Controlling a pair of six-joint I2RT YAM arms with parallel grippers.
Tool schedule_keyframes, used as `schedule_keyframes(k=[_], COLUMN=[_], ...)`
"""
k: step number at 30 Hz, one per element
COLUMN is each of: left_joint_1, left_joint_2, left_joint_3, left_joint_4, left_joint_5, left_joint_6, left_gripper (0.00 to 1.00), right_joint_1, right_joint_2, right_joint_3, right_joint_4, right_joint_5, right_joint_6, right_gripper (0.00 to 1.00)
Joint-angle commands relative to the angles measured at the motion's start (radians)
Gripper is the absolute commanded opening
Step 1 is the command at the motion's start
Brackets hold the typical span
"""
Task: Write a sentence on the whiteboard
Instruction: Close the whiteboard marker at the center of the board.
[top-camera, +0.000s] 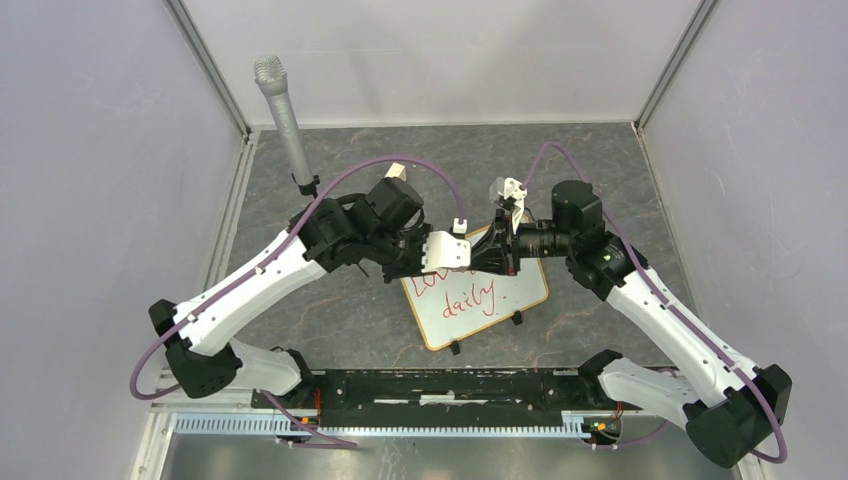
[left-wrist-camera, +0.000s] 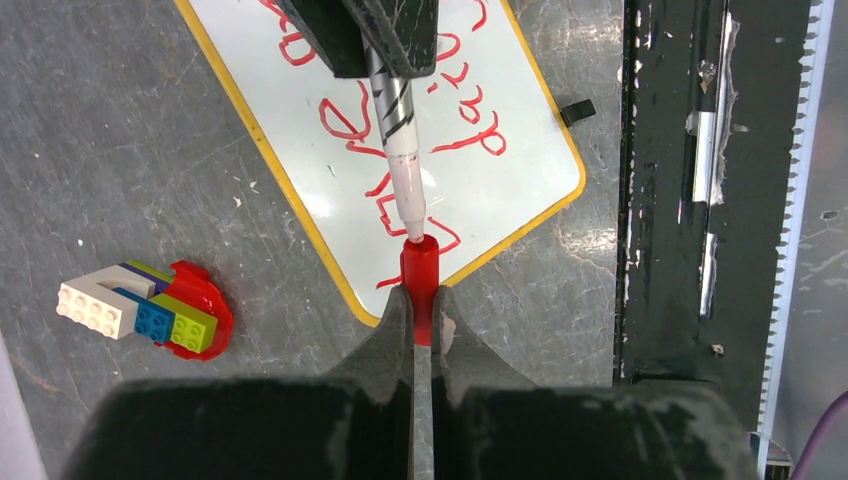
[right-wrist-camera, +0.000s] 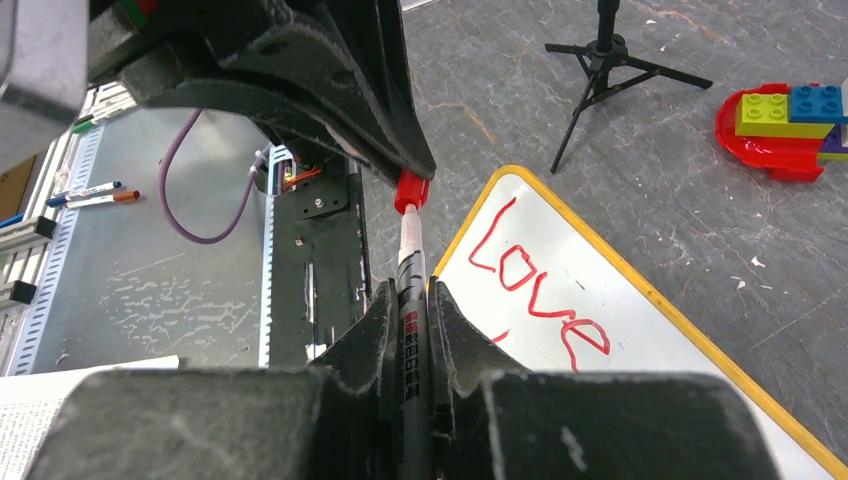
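Note:
The whiteboard (top-camera: 520, 290) lies tilted on the grey table, with the sentence (top-camera: 470, 298) in red cursive on it. "Love" (right-wrist-camera: 530, 280) reads plainly in the right wrist view. Above the middle of the board's far edge the two grippers meet tip to tip. My left gripper (left-wrist-camera: 421, 300) is shut on a red marker cap (left-wrist-camera: 420, 270). My right gripper (right-wrist-camera: 411, 295) is shut on the black and white marker (left-wrist-camera: 400, 150). The marker's pale tip sits at the cap's mouth, in line with it. In the top view the arms hide part of the first line.
A grey microphone-like rod (top-camera: 283, 115) stands on a small black tripod (right-wrist-camera: 605, 60) at the back left. A red piece with coloured toy bricks (left-wrist-camera: 150, 305) lies on the table beside the board. A black rail (top-camera: 440, 385) runs along the near edge, and spare markers (right-wrist-camera: 95, 195) lie beyond it.

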Motion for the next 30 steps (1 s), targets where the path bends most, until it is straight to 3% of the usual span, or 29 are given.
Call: schedule_keyframes(k=[1, 7, 20, 26, 30], left_joint_1=[-0.039, -0.041, -0.064, -0.04, 0.036], left_joint_2=[0.016, 0.058, 0.084, 0.094, 0.067], left_joint_3=[0.058, 0.111, 0.176, 0.215, 0.206], left_joint_4=[0.062, 0.068, 0.146, 0.154, 0.136], left_joint_5=[0.016, -0.022, 0.102, 0.172, 0.248], left_joint_6=[-0.047, -0.106, -0.229, -0.294, -0.291], left_gripper=[0.03, 0.02, 0.03, 0.2, 0.32], right_joint_1=[0.012, 0.017, 0.034, 0.022, -0.005], right_joint_2=[0.011, 0.014, 0.042, 0.036, 0.019], right_joint_3=[0.004, 0.006, -0.01, 0.005, 0.01], right_joint_4=[0.02, 0.007, 0.025, 0.027, 0.027], right_joint_5=[0.026, 0.045, 0.066, 0.036, 0.027], right_joint_6=[-0.019, -0.032, -0.018, -0.021, -0.027], right_gripper=[0.0, 0.0, 0.0, 0.0, 0.0])
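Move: My left hand pinches the red cap; the marker, held in my right hand, has its middle roughly 8 cm to the right of my left hand and about 1 cm above it, tip already at the cap's mouth. The whiteboard's centre lies some 10 cm right, 4 cm back and 20 cm below; the toy blocks are about 14 cm ahead, 7 cm left, on the table. For my right hand the cap is about 8 cm left, 1 cm ahead and 2 cm lower. I push the cap onto the marker tip with my left hand, going right a little over 2 cm and edging up 1 cm, while my right hand holds the body practically still. My left hand then stays there with the wrist tilting over some 10 degrees, opens to about a quarter, and shifts another centimetre right and up. ##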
